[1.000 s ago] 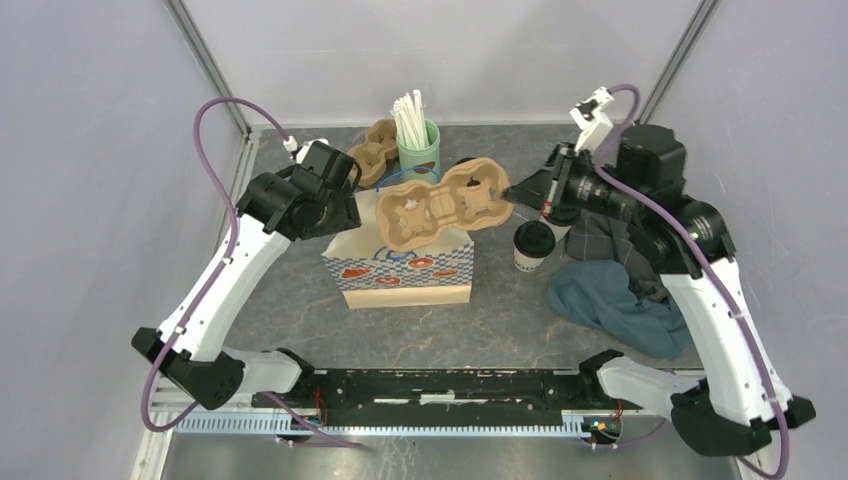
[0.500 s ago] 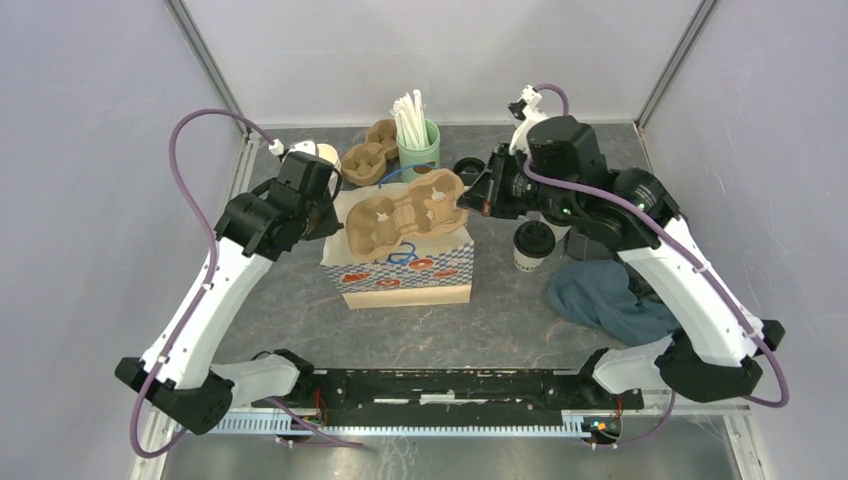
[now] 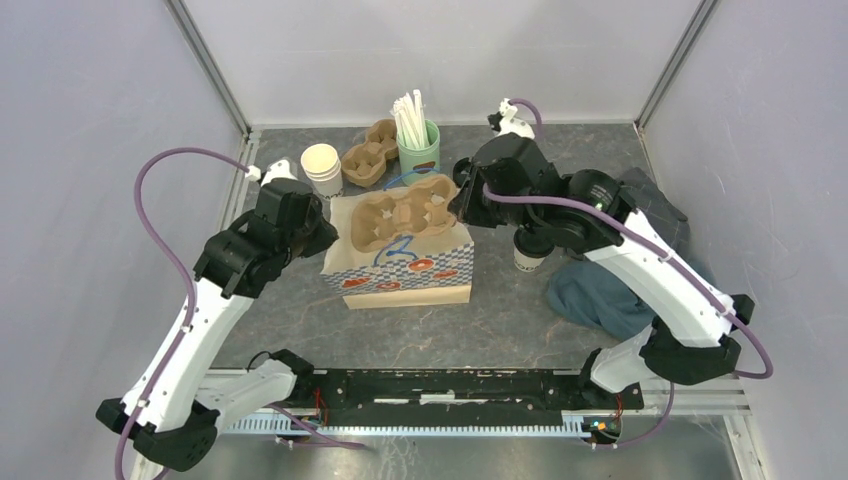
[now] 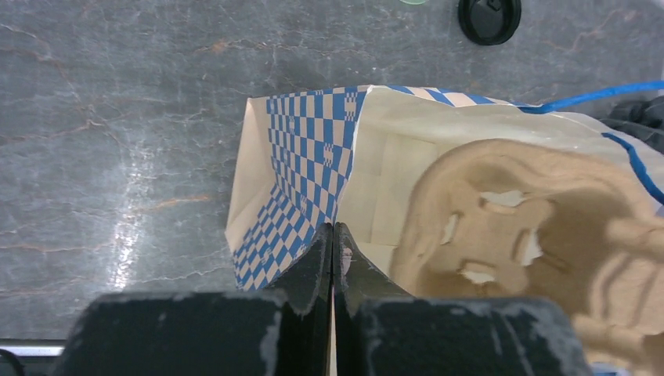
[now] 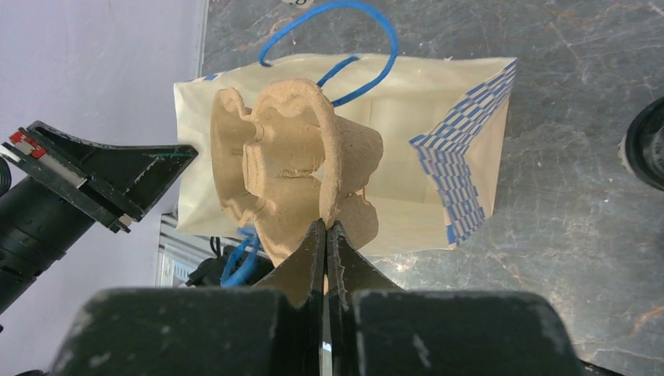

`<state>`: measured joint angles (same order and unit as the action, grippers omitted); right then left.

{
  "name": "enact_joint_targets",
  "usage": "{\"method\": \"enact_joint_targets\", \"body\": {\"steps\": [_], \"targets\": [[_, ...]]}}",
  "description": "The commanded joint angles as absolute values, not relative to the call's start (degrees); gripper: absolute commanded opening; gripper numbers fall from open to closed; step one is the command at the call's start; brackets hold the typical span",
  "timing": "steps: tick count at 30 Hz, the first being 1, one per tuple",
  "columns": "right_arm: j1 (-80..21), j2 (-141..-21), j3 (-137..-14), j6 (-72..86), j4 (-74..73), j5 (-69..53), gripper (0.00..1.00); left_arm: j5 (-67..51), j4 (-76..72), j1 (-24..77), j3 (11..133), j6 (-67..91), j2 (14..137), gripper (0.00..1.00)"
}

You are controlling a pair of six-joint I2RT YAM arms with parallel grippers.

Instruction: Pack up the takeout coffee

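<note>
The takeout coffee (image 3: 527, 257) stands on the table right of the bag, its top partly hidden under my right arm. The blue-checked paper bag (image 3: 405, 272) stands open in the middle. My left gripper (image 3: 328, 233) is at the bag's left end, and in the left wrist view it (image 4: 334, 235) is shut on the bag's rim (image 4: 313, 149). My right gripper (image 5: 326, 232) is shut on the edge of a brown pulp cup carrier (image 5: 290, 157). The carrier (image 3: 400, 212) sits tilted in the bag's mouth.
Stacked white cups (image 3: 322, 165), a second brown carrier (image 3: 368, 155) and a green cup of straws (image 3: 418, 140) stand at the back. A loose black lid (image 4: 489, 17) lies beyond the bag. A blue-grey cloth (image 3: 600, 298) is heaped at the right.
My left gripper closed on the bag's left rim. My right arm swung left, lowering the carrier toward the bag's mouth.
</note>
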<state>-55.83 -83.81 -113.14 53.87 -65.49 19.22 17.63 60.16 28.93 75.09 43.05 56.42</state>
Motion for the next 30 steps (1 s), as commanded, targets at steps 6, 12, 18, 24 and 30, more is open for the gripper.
{"method": "enact_joint_targets", "body": {"steps": [6,12,18,24,30], "targets": [[-64.06,-88.31,-115.10,63.25,-69.45,31.84,0.00,15.32,54.54,28.57,73.05,53.45,54.80,0.02],[-66.30,-90.42,-112.01,66.13,-67.08,34.78,0.00,14.74,54.55,28.57,73.22,53.63,54.68,0.02],[-66.32,-94.88,-110.74,66.00,-64.30,35.16,0.00,14.45,53.34,28.56,71.51,52.43,52.43,0.02],[-66.35,-97.85,-108.94,65.81,-63.04,35.31,0.00,14.43,53.13,28.59,71.21,52.38,50.92,0.02],[-64.96,-99.86,-112.11,63.16,-66.34,35.72,0.00,14.72,53.16,28.58,70.53,52.07,50.89,0.02]]}}
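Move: Ahead and to the left of the right hand, which already grips the right end of the cup tray, lies the bag's middle: about 5 cm forward, 8 cm left and 23 cm down. The nearer lidded coffee stands roughly 9 cm ahead, 18 cm right of that hand; the loose black lid some 31 cm ahead, 6 cm right, both about 30 cm below or more. From the left hand, already on the bag's left rim, the bag's middle is 4 cm ahead, 12 cm right, 13 cm lower. Lowering the cup tray through the open mouth into the bag, the right hand sinks about 11 cm and shifts some 7 cm left, drifting slightly back and then forward again as the descent speeds up. It rolls about 15 degrees, left side dipping, and stays shut on the tray's end. The left hand keeps its pinch on the rim nearly in place, rolling slightly. ##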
